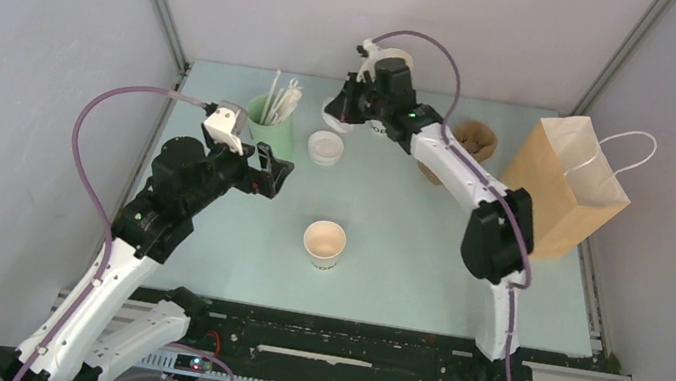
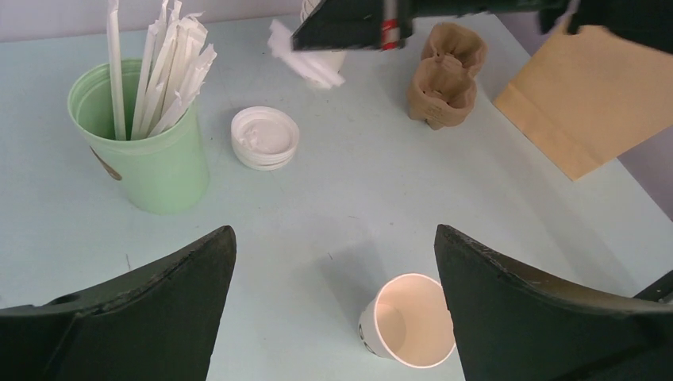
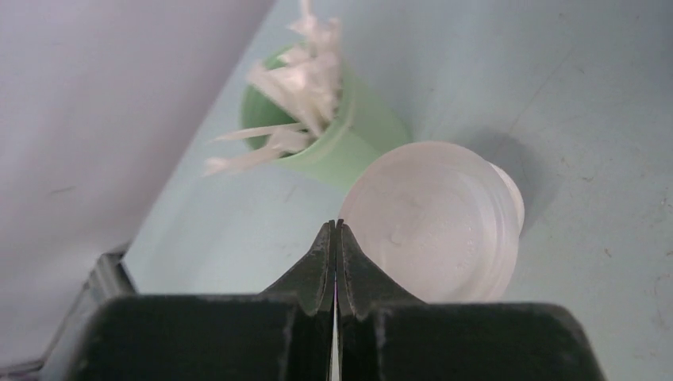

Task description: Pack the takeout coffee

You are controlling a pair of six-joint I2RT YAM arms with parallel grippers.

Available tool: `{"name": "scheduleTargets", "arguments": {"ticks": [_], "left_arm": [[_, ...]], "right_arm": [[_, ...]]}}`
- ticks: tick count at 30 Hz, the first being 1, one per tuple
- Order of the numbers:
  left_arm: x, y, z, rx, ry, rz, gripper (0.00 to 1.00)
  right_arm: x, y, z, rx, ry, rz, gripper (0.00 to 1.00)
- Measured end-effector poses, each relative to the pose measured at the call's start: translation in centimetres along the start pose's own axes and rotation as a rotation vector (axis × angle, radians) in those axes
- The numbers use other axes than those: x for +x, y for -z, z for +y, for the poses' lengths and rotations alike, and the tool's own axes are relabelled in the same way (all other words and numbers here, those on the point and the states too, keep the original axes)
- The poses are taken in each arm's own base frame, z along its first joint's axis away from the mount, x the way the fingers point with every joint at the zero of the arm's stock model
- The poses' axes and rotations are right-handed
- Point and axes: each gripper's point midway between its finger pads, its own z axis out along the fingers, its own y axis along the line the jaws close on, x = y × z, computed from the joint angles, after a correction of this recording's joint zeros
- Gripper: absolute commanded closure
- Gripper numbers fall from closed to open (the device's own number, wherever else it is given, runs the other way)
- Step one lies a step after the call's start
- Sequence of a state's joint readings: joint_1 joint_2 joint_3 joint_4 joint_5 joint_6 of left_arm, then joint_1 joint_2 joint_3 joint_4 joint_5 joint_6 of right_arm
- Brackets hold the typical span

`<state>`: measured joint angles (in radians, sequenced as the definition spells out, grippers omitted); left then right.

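The takeout coffee cup [image 1: 324, 243] stands upright mid-table, white with dark lettering and an open top; no lid is on it. In the left wrist view the cup [image 2: 409, 321] sits low, close to my right finger. My left gripper [image 1: 271, 172] [image 2: 333, 230] hovers left of the cup, open and holding nothing. A stack of white lids [image 1: 325, 147] [image 2: 264, 137] [image 3: 432, 222] lies on the table behind it. My right gripper [image 1: 335, 114] [image 3: 337, 225] is shut, its tips high above and behind the lid stack; I cannot tell whether a lid rim is pinched.
A mint-green cup [image 1: 271, 125] [image 2: 147, 151] [image 3: 349, 135] with straws stands at the back left. A brown cardboard carrier [image 1: 471, 142] [image 2: 444, 75] and a standing paper bag [image 1: 567, 184] [image 2: 587, 103] are at the back right. Walls close in the table.
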<state>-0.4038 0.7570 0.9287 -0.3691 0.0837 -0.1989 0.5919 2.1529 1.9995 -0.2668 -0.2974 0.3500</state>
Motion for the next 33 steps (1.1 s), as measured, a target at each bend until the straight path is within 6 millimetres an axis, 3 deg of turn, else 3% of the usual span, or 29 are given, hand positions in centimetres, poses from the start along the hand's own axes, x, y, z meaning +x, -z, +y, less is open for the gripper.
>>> {"name": "scheduleTargets", "arguments": {"ticks": [3, 5, 11, 17, 21, 23, 27, 33], "left_arm": [[0.0, 0.0, -0.2, 0.004, 0.021, 0.002, 0.00], [0.1, -0.1, -0.3, 0.010, 0.039, 0.007, 0.00], [0.6, -1.1, -1.8, 0.058, 0.158, 0.075, 0.00], [1.8, -1.7, -5.7, 0.217, 0.460, 0.128, 0.00], [4.7, -1.6, -8.8, 0.313, 0.650, 0.191, 0.00], [5.2, -1.4, -10.2, 0.352, 0.706, 0.207, 0.00], [3.9, -1.3, -11.9, 0.424, 0.794, 0.135, 0.00], [1.1, -0.3, -11.8, 0.466, 0.875, -0.010, 0.00]], "right_arm": [[-1.8, 3.7, 1.9, -0.060, -0.033, -0.061, 1.00], [-1.7, 6.6, 2.9, -0.101, -0.067, -0.085, 1.00], [1.8, 14.8, 5.5, -0.215, -0.190, -0.114, 1.00], [4.4, 20.9, 8.8, -0.378, -0.267, -0.190, 1.00], [5.1, 22.5, 10.7, -0.495, -0.308, -0.232, 1.00], [5.5, 22.8, 11.7, -0.558, -0.338, -0.228, 1.00], [5.5, 23.3, 13.2, -0.640, -0.367, -0.231, 1.00], [5.1, 24.5, 15.5, -0.744, -0.371, -0.255, 1.00]]}}
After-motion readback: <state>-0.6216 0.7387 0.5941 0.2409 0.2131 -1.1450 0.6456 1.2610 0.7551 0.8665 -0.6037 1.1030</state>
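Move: My right hand already pinches a lid by its rim. The spot it heads for, in front of my open left hand, starts from that hand some 20 cm back, 8 cm to the right hand's left and 9 cm higher. The paper cup stands about 23 cm back, 3 cm right and 12 cm below the right hand. From my left hand, the held lid is roughly 22 cm ahead, 10 cm right and 11 cm lower; the paper cup is about 2 cm back, 9 cm right and 20 cm down. I keep my pinch on the lid and sweep it back about 25 cm, rising some 13 cm and drifting right, rolling my right wrist roughly 50 degrees. My left hand comes to meet it, about 11 cm right and 5 cm back, dipping before it rises again, rolling some 50 degrees with its fingers staying wide open, their tips ending close to the lid. ##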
